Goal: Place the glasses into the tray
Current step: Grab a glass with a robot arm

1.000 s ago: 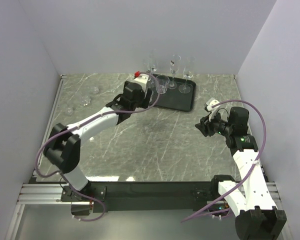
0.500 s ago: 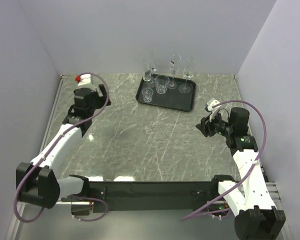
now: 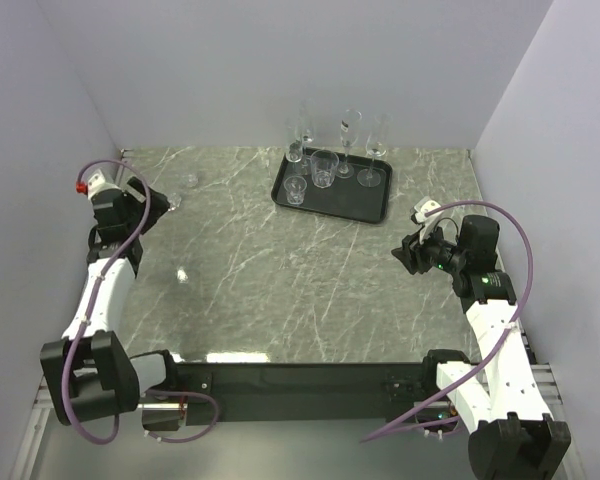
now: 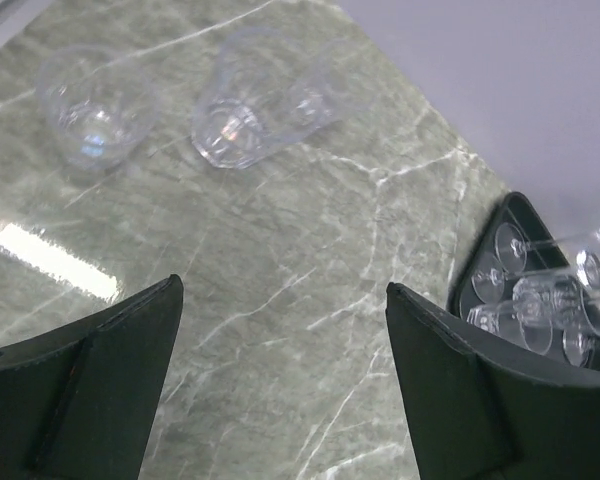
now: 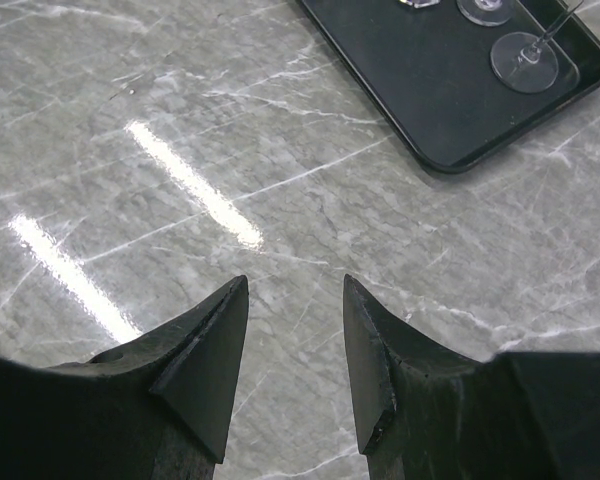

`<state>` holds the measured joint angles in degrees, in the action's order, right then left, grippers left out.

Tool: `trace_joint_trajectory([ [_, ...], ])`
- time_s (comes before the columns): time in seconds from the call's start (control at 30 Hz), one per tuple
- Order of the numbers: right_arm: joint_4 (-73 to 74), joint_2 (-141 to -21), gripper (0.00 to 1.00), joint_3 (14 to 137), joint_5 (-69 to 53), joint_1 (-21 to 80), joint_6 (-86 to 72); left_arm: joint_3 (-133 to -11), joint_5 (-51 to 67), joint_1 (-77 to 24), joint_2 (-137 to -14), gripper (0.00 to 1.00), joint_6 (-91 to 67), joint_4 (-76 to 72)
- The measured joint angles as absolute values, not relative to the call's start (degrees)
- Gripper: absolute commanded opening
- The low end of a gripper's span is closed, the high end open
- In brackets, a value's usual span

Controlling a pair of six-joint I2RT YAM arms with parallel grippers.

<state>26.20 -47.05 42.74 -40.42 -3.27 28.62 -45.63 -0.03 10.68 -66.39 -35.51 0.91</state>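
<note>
The black tray (image 3: pixel 355 205) lies at the back centre and holds several clear glasses: three tall flutes (image 3: pixel 350 128), a tumbler (image 3: pixel 325 168) and a small tumbler (image 3: pixel 296 190). Three more clear tumblers stand loose at the back left (image 3: pixel 190 180) (image 3: pixel 171 201). In the left wrist view all three sit upright (image 4: pixel 90 105). My left gripper (image 3: pixel 140 202) (image 4: pixel 285 290) is open and empty, just short of them. My right gripper (image 3: pixel 405 255) (image 5: pixel 295 285) is open and empty over bare table, right of the tray (image 5: pixel 430 80).
White walls close the table in at the back and on both sides. The tray's corner (image 4: pixel 492 250) shows at the right of the left wrist view. Stemmed glass feet (image 5: pixel 525 60) stand on the tray's near end in the right wrist view.
My left arm has swung from the tray to the far left, towards the loose tumblers. A small tumbler now stands in the tray. The right arm has not moved.
</note>
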Motion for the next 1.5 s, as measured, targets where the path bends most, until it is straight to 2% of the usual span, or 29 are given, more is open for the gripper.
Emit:
trace_joint_trajectory([
  [0.27, 26.20, -46.94, 0.50, 42.74, -40.62, -3.27, 28.64, -49.15, 1.30, 15.22, -75.64, 0.86, -42.57, 5.58],
  [0.67, 26.20, -46.94, 0.50, 42.74, -40.66, -3.27, 29.06, -54.81, 1.76, 20.82, -82.50, 0.75, -50.94, 10.81],
  [0.83, 26.20, -46.94, 0.50, 42.74, -40.84, -3.29, 29.08, -57.39, 1.69, 23.16, -86.32, 0.65, -54.57, 12.05],
  [1.0, 26.20, -46.94, 0.50, 42.74, -41.34, -3.29, 29.30, -62.02, 1.74, 23.94, -91.29, 0.49, -57.34, 14.59],
  [1.07, 26.20, -46.94, 0.50, 42.74, -41.43, -3.31, 29.45, -64.79, 1.74, 23.92, -93.84, 0.46, -58.28, 15.90],
  [1.5, 26.20, -46.94, 0.50, 42.74, -41.45, -3.38, 29.56, -71.31, 0.10, 23.92, -100.07, 0.46, -59.92, 22.63],
])
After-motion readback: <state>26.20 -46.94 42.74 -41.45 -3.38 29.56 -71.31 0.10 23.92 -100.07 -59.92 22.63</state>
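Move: The near glass, leftmost of the three still on the table, stands roughly 6 cm ahead of the left hand, 8 cm to its left and 17 cm below. The middle glass is about 11 cm ahead, in line with the hand, and the far glass some 17 cm ahead and 5 cm to the right, both equally low. From the right hand the near glass lies about 17 cm ahead and 66 cm to the left. The empty left hand heads for the near glass, going about 10 cm left and 10 cm down with some 4 cm forward, mostly in the latter half. As it goes, the wrist tips the fingers steeply down, turns some 25 degrees counter-clockwise and rolls its left side down about as much, while the fingers draw in from nearly wide to about half open. It ends close beside the glass, with no touch to be seen. ##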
